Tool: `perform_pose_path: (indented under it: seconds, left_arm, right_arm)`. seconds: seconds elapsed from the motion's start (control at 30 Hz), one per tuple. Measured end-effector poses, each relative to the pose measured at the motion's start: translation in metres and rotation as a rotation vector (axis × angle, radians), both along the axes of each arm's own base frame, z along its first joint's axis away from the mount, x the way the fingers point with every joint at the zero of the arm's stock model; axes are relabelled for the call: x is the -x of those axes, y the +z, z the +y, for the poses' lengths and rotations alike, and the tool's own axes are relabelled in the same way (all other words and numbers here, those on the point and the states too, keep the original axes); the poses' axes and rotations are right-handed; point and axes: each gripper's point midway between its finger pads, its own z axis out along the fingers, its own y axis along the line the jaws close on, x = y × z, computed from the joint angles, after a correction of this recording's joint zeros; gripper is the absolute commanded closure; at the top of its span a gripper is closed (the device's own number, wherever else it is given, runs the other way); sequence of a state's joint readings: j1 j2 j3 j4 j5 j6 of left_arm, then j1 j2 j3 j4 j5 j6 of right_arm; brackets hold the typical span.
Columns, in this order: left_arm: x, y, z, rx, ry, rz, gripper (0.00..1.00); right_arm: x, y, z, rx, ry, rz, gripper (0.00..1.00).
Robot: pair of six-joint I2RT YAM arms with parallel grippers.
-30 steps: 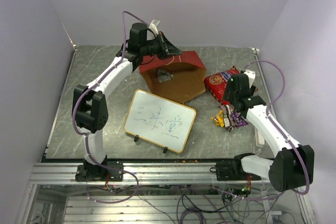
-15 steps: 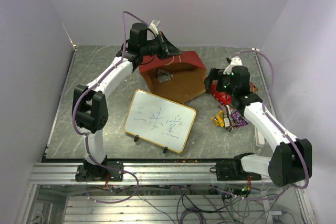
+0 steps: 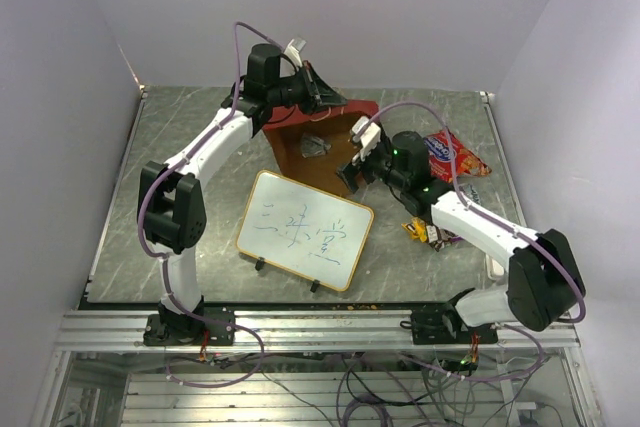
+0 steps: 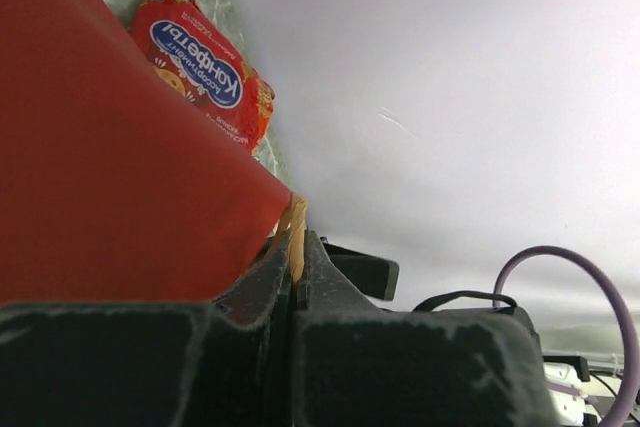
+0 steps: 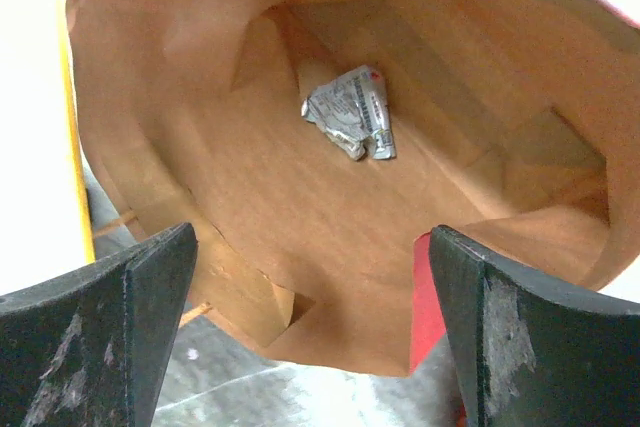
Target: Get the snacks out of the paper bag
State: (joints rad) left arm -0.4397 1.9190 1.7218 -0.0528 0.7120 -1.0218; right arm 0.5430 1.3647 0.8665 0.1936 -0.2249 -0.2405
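Observation:
The paper bag (image 3: 362,113), red outside and brown inside, lies with its mouth toward the front. My left gripper (image 3: 325,99) is shut on its upper rim; in the left wrist view the fingertips (image 4: 297,247) pinch the brown edge of the paper bag (image 4: 100,147). My right gripper (image 3: 355,172) is open at the mouth. In its wrist view the right gripper (image 5: 310,317) frames the paper bag (image 5: 250,177), with a crumpled silver packet (image 5: 350,112) lying deep inside. The red chip bag (image 3: 452,153) and several small packets (image 3: 428,232) lie on the table to the right.
A white gold-framed whiteboard (image 3: 305,230) stands in front of the bag, close to the left of my right gripper. A small white block (image 3: 494,265) lies by the table's right edge. Walls enclose the back and both sides.
My right arm has swung left from the snack pile to the bag's mouth, its gripper opening wide and uncovering the chip bag. The left arm holds the rim unmoved.

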Motion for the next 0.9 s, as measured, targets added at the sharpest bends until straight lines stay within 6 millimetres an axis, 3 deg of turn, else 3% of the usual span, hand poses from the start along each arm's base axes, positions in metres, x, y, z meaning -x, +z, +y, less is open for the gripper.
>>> perform_pose_path:
  seconds: [0.3, 0.67, 0.9]
  left_arm:
    - [0.000, 0.025, -0.002, 0.021, -0.019, -0.049, 0.93]
    - [-0.004, 0.010, -0.005, 0.015, -0.029, -0.013, 0.93]
    - [-0.008, 0.018, -0.009, 0.029, -0.039, -0.027, 0.93]
  right_arm:
    - [-0.004, -0.027, 0.020, 0.235, 0.268, -0.227, 0.05]
    - [0.007, -0.030, 0.018, 0.343, 0.383, -0.377, 0.21]
    - [-0.016, -0.050, 0.035, 0.367, 0.419, -0.394, 0.30]
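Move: The last small snack, in a silver wrapper, lies inside the paper bag about 10 cm ahead of the right hand, 9 cm to its left and some 13 below. The whiteboard's middle is roughly 14 cm back and 10 left of that hand, about 15 below. The red candy bag lies some 7 cm ahead, 28 right and 15 lower. From the left hand, the small snack is about 3 cm ahead, 4 left and 24 below. The last snack in the paper bag is what the right hand closes in on: it sinks about 5 cm and works some 3 cm left into the bag's mouth, rolling roughly 40 degrees counter-clockwise as seen along its fingers, which narrow from wide open to about three-quarters without reaching the wrapper. The left hand keeps its pinch on the bag's upper edge, bobbing and ending about 2 cm higher. ##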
